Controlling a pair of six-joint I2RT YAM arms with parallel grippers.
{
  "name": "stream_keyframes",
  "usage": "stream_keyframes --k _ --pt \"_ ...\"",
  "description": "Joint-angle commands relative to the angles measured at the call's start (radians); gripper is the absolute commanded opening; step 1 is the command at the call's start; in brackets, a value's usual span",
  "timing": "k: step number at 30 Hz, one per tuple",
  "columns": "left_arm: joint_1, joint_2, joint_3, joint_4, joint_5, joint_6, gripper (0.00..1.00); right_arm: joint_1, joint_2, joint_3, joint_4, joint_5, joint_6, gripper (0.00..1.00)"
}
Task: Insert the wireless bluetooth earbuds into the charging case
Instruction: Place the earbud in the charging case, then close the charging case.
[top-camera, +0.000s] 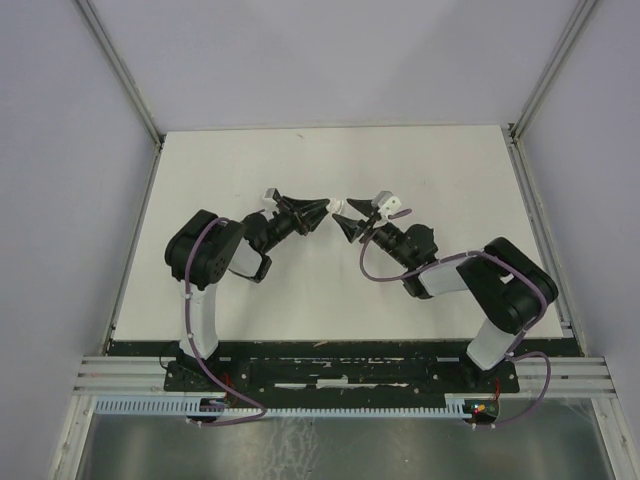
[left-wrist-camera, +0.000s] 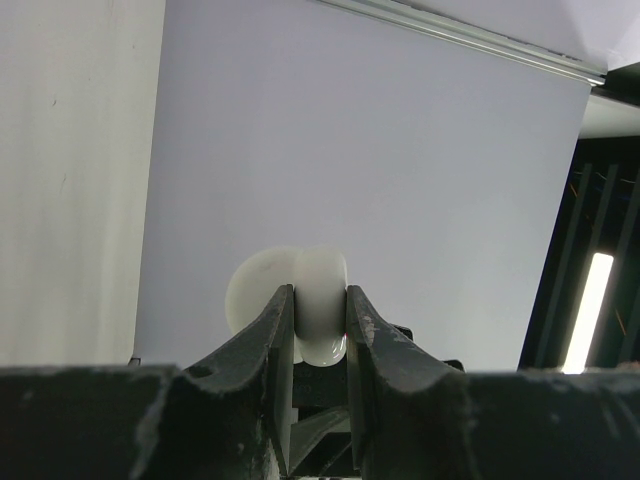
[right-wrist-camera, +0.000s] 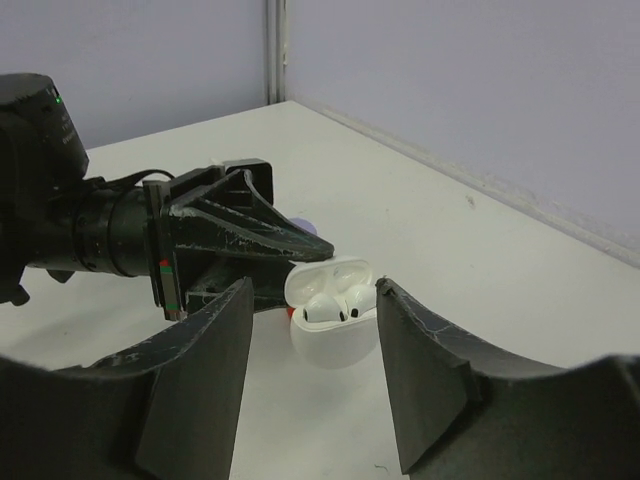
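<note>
The white charging case (right-wrist-camera: 335, 335) is held above the table with its lid (right-wrist-camera: 330, 275) open, and my left gripper (left-wrist-camera: 320, 318) is shut on its body (left-wrist-camera: 320, 300). Two white wireless bluetooth earbuds (right-wrist-camera: 324, 308) (right-wrist-camera: 357, 298) sit side by side in its wells. My right gripper (right-wrist-camera: 313, 300) is open just in front of the case, one finger (right-wrist-camera: 200, 360) on each side, touching nothing. In the top view the two grippers meet tip to tip at mid-table, left (top-camera: 322, 209) and right (top-camera: 343, 224), with the case (top-camera: 336, 208) between them.
A small lavender piece (right-wrist-camera: 306, 227) shows past the left gripper's fingers (right-wrist-camera: 250, 235). A small red bit (right-wrist-camera: 291, 312) peeks out beside the case; what it is I cannot tell. White table (top-camera: 430, 180), enclosure walls at the back and sides.
</note>
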Motion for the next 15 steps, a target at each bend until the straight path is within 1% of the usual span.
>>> stream_keyframes --k 1,4,6,7,9,10,11,12,13,14,15 --pt "0.005 0.009 0.031 0.21 0.006 -0.01 0.03 -0.005 -0.097 -0.026 0.047 0.041 0.049 0.64" --pt "0.008 0.018 0.031 0.21 0.009 0.005 0.03 -0.005 -0.154 -0.054 0.045 0.114 0.048 0.69" --pt "0.009 0.021 0.032 0.211 0.017 0.012 0.03 -0.005 -0.196 -0.068 0.007 0.229 0.065 0.75" --pt "0.01 0.021 0.037 0.211 0.025 0.019 0.03 -0.004 -0.229 -0.067 -0.058 0.309 0.084 0.76" --pt "0.012 0.02 0.043 0.21 0.042 0.034 0.03 -0.005 -0.337 -0.042 -0.293 0.443 0.105 0.77" --pt "0.014 0.02 0.048 0.208 0.051 0.043 0.03 -0.005 -0.388 -0.004 -0.477 0.48 0.118 0.79" --pt "0.016 0.018 0.053 0.202 0.062 0.053 0.03 -0.005 -0.427 0.051 -0.686 0.561 0.137 0.85" --pt "0.017 0.016 0.058 0.189 0.075 0.071 0.03 -0.005 -0.452 0.113 -0.878 0.618 0.155 0.96" --pt "0.017 0.012 0.062 0.175 0.084 0.085 0.03 -0.005 -0.463 0.173 -1.044 0.659 0.165 1.0" --pt "0.019 0.007 0.062 0.158 0.089 0.099 0.03 -0.005 -0.464 0.235 -1.152 0.685 0.173 1.0" --pt "0.018 0.0 0.063 0.133 0.089 0.114 0.03 -0.005 -0.458 0.266 -1.224 0.696 0.172 1.0"
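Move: The open charging case, held in the left fingers with the earbuds in it, lies just off the right fingertips: about 2 cm ahead, 3 cm left and 2 cm below that hand. On the table some 14 cm beneath the right hand are the red disc, roughly 4 cm ahead and 11 cm left, and the purple disc, 8 cm ahead and 16 cm left. From the left hand the case is about 1 cm ahead and 2 cm right. Back the empty right gripper off the charging case: lift first, about 5 cm in all, then sweep some 8 cm to the right, speeding up and ending slightly forward. Swing the hand clockwise about 25 degrees with the fingertips dipping, and spread the already parted fingers fully. Keep the left gripper still, holding its pinch on the case. ##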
